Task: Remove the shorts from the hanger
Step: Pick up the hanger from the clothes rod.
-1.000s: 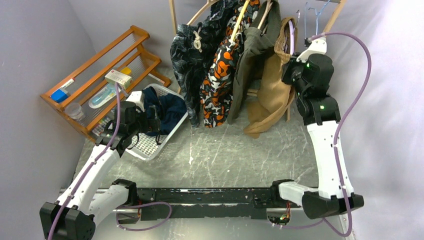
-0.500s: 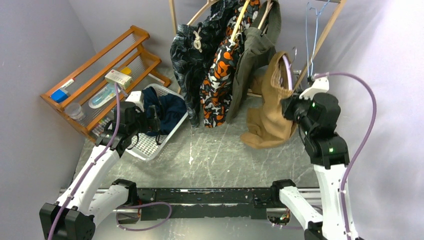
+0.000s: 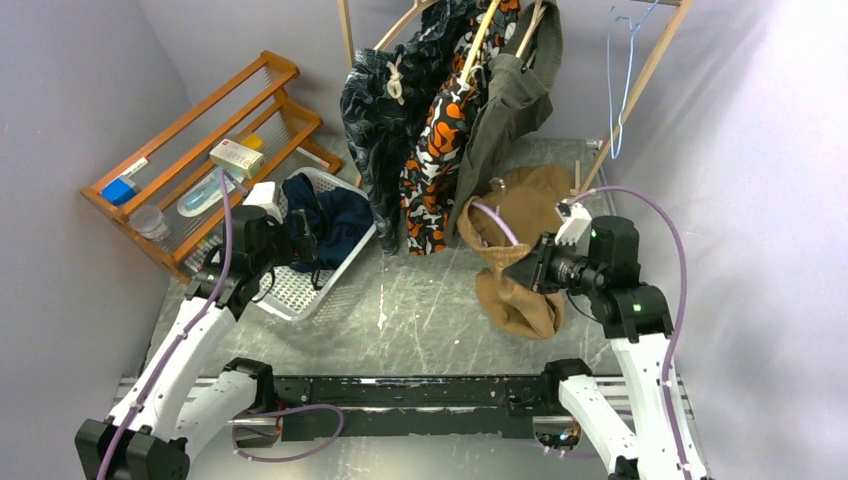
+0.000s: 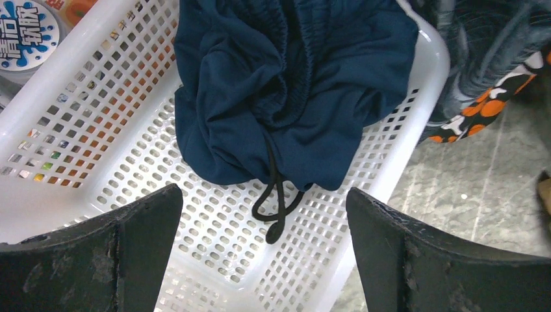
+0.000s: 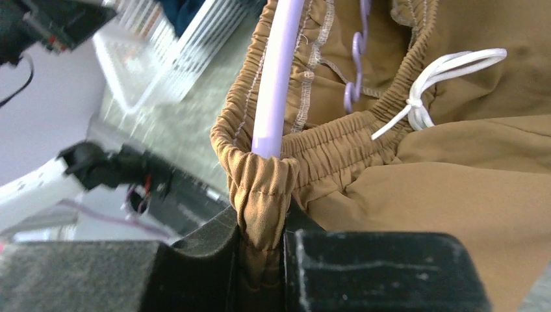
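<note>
My right gripper (image 3: 532, 270) (image 5: 263, 227) is shut on the waistband of the tan shorts (image 3: 520, 250) (image 5: 455, 175), well above the table. A lilac hanger (image 3: 492, 215) (image 5: 276, 84) is still threaded inside that waistband. Leaf-print shorts (image 3: 385, 110), camouflage shorts (image 3: 445, 140) and olive-grey shorts (image 3: 500, 110) hang on the rack at the back. Navy shorts (image 3: 335, 215) (image 4: 292, 84) lie in the white basket (image 3: 300, 290) (image 4: 390, 149). My left gripper (image 3: 290, 240) (image 4: 263, 190) hovers over the basket, open, with nothing between its fingers.
A wooden shelf (image 3: 190, 150) with bottles and a box leans at the back left. An empty blue wire hanger (image 3: 620, 60) hangs at the rack's right end, beside the slanted rack leg (image 3: 630, 100). Grey walls close in on both sides.
My right arm has pulled the tan shorts, hanger still inside, off the rail, down and toward the front. The left arm has barely moved.
</note>
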Controlling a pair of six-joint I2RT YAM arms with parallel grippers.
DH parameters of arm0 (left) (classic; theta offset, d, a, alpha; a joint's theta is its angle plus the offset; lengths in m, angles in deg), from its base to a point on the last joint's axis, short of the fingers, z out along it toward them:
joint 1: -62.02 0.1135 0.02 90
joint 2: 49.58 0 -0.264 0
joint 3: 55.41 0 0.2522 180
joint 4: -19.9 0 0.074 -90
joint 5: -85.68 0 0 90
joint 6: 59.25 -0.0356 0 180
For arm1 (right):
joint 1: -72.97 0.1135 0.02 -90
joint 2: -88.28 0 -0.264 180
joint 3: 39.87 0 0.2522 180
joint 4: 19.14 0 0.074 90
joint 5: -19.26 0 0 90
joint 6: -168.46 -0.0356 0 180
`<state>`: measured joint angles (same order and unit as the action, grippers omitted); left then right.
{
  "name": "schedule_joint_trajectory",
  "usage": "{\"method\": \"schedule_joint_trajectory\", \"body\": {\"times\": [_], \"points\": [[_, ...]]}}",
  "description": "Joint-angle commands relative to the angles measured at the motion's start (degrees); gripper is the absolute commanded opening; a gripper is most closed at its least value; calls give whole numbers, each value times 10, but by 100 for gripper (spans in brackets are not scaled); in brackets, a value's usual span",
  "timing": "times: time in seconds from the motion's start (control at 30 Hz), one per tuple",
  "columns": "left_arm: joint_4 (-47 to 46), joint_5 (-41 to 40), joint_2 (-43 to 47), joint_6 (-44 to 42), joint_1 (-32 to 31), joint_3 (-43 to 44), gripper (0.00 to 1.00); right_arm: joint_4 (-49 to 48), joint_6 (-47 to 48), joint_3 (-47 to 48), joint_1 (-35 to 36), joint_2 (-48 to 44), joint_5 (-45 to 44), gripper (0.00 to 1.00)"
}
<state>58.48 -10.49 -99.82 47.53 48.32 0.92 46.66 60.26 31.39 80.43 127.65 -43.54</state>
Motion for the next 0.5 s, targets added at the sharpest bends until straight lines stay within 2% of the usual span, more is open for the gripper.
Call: {"method": "schedule_joint_trajectory", "body": {"times": [0.0,0.13,0.23,0.47], "points": [[-7,42,28,35,2,-3,99,19,52,21,-1,15,208,0],[1,114,27,71,2,16,99,18,81,51,0,18,343,0],[5,153,29,86,2,35,100,-29,59,66,2,5,431,0],[31,156,59,109,2,97,99,-139,24,85,1,-8,512,0]]}}
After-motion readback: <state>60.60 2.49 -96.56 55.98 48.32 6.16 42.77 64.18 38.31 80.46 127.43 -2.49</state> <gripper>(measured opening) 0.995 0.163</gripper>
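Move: The right hand already holds one end of the brown shorts' waistband. The hanger's middle lies about 9 cm ahead of that hand, 5 cm left and 5 cm lower; the left hand is some 35 cm to its left, 8 cm farther out and 6 cm lower. The olive trousers hang about 22 cm ahead of the right hand, 3 cm left and 10 cm higher. From the open left hand, the hanger is about level ahead, 32 cm right and 3 cm higher; the basket sits 2 cm ahead, straight in line and 13 cm below. Still pinching the gathered waistband end beside the lavender hanger, the right hand first slides left and back, then climbs as it draws back, about 9 cm back and 9 cm up in all, swinging some 40 degrees counter-clockwise to aim the hanger towards the left hand. The left hand, wide open and empty, shifts right and up about 5 cm, rolling its left side down. ##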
